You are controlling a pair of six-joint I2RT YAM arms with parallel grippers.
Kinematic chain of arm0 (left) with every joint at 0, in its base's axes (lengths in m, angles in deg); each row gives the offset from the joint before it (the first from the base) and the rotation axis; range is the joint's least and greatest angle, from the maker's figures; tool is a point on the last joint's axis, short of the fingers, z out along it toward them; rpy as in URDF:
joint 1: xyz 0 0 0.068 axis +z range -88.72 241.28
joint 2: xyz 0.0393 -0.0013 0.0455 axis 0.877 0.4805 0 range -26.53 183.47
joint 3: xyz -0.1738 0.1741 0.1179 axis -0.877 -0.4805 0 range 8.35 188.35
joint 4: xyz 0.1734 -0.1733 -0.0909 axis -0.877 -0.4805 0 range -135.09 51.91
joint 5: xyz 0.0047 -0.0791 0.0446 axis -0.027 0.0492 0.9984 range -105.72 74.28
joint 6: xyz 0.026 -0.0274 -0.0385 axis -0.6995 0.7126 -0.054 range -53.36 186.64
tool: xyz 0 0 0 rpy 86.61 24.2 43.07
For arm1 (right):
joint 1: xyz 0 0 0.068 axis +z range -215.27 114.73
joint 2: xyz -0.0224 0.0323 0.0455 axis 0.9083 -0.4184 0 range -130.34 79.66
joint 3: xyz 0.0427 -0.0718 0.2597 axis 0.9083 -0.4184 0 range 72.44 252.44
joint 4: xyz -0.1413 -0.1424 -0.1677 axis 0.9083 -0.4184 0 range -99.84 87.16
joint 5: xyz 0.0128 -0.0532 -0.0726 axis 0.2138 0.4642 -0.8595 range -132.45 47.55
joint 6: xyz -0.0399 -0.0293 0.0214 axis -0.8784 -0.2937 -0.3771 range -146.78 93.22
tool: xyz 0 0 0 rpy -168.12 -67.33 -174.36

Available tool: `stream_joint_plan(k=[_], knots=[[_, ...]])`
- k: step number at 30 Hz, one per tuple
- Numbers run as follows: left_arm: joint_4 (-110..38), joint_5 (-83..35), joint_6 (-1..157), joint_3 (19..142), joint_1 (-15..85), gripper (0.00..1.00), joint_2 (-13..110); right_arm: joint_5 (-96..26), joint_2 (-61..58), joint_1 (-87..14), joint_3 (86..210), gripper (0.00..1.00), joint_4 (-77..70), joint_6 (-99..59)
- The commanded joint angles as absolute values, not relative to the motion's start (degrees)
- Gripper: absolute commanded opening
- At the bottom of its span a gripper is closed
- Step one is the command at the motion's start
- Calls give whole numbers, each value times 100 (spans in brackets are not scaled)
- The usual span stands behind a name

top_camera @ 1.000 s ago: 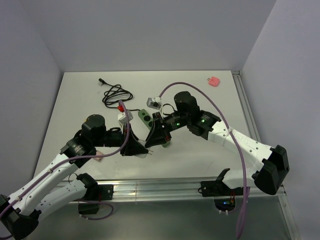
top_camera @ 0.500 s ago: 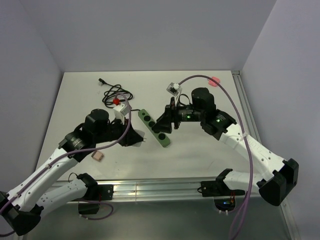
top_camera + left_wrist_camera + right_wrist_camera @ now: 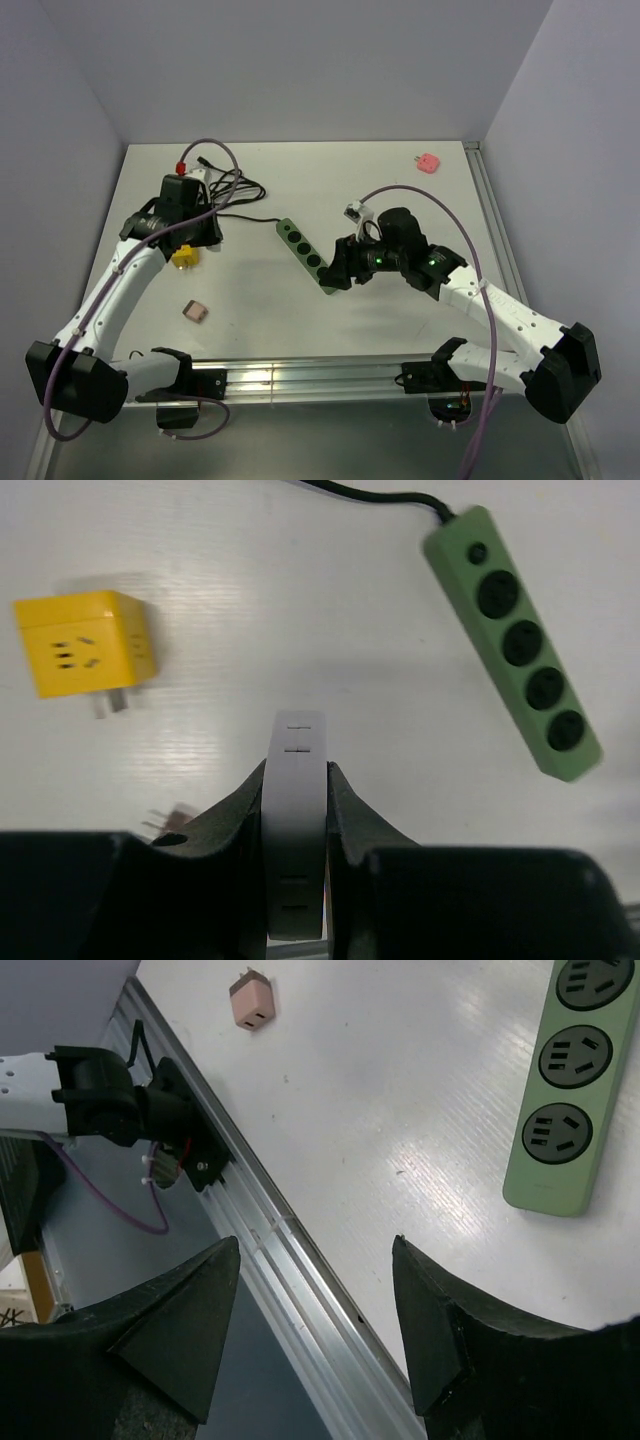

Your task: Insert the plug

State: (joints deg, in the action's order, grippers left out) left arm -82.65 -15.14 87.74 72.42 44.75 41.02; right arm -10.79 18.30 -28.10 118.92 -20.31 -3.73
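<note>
A green power strip [image 3: 306, 253] with four sockets lies diagonally mid-table; it also shows in the left wrist view [image 3: 520, 645] and the right wrist view [image 3: 566, 1090]. My left gripper [image 3: 203, 238] is at the back left, shut on a flat white plug [image 3: 296, 810] that stands upright between its fingers; the strip lies well to its right. My right gripper [image 3: 336, 276] hovers by the strip's near end, open [image 3: 315, 1260], with nothing between its fingers.
A yellow cube adapter [image 3: 185, 257] lies just below the left gripper [image 3: 80, 655]. A small pink plug [image 3: 196, 311] sits near the front edge [image 3: 252, 1000]. The strip's black cable [image 3: 235, 190] coils at the back left. A pink block [image 3: 428, 161] rests at the back right.
My right gripper opened, let go of the white plug and drew back to the power strip's near end. The left arm swung from the centre to the back left with the white plug.
</note>
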Motion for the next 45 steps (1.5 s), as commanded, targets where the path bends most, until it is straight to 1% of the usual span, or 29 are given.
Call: stream_joint_plan(k=[1,4,9,14,18,20,23,27,36,45], knots=[[-8511,-668,8229,7663,4739,0,4299,-1011,1884,-2713,11824,69,-1840,-464],[-8406,-843,7842,7778,5116,0,4545,-686,1805,-2634,11657,69,-1550,-402],[-8424,-1150,7324,8086,5872,0,4984,-712,1734,-2598,11542,68,-1444,-454],[-8371,-1106,7008,8174,6435,0,5319,-404,1883,-2572,11209,68,-1023,-287],[-7783,-1431,6340,7657,6462,0,5022,-404,1989,-2572,10954,67,-846,-243],[-7476,-1519,6382,7559,6532,0,4942,-421,1998,-2554,10927,67,-802,-226],[-7657,-2037,6304,7628,6848,0,5282,-378,1998,-2528,10927,67,-793,-226],[-7922,-1907,6101,7761,6893,0,5661,-448,2007,-2422,10927,67,-846,-270],[-7677,-1757,6110,7480,6893,0,5724,-509,1910,-2352,10953,67,-908,-305],[-7711,-1678,6128,7453,6884,0,5855,-509,1840,-2352,10997,67,-934,-305]])
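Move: The white plug is already pinched in the left hand, up in the air. The yellow adapter it is carried towards lies about 13 cm to that hand's left, 7 cm ahead and some 16 cm lower. On the table too, the small pink charger sits about 9 cm back and 8 cm left, the green power strip's middle 19 cm right and 6 cm ahead. From the open right hand, the yellow adapter is roughly 38 cm left, 18 cm ahead and 16 cm below. The white plug, still held in the left fingers, is carried about 14 cm left and 5 cm forward towards the yellow adapter, then sinks chiefly straight down, some 7 cm in all, slowing beside it while the wrist rolls its left side up and tips a little more downward. The empty right hand, staying open, eases about 4 cm back and as far down, away from the green power strip. ##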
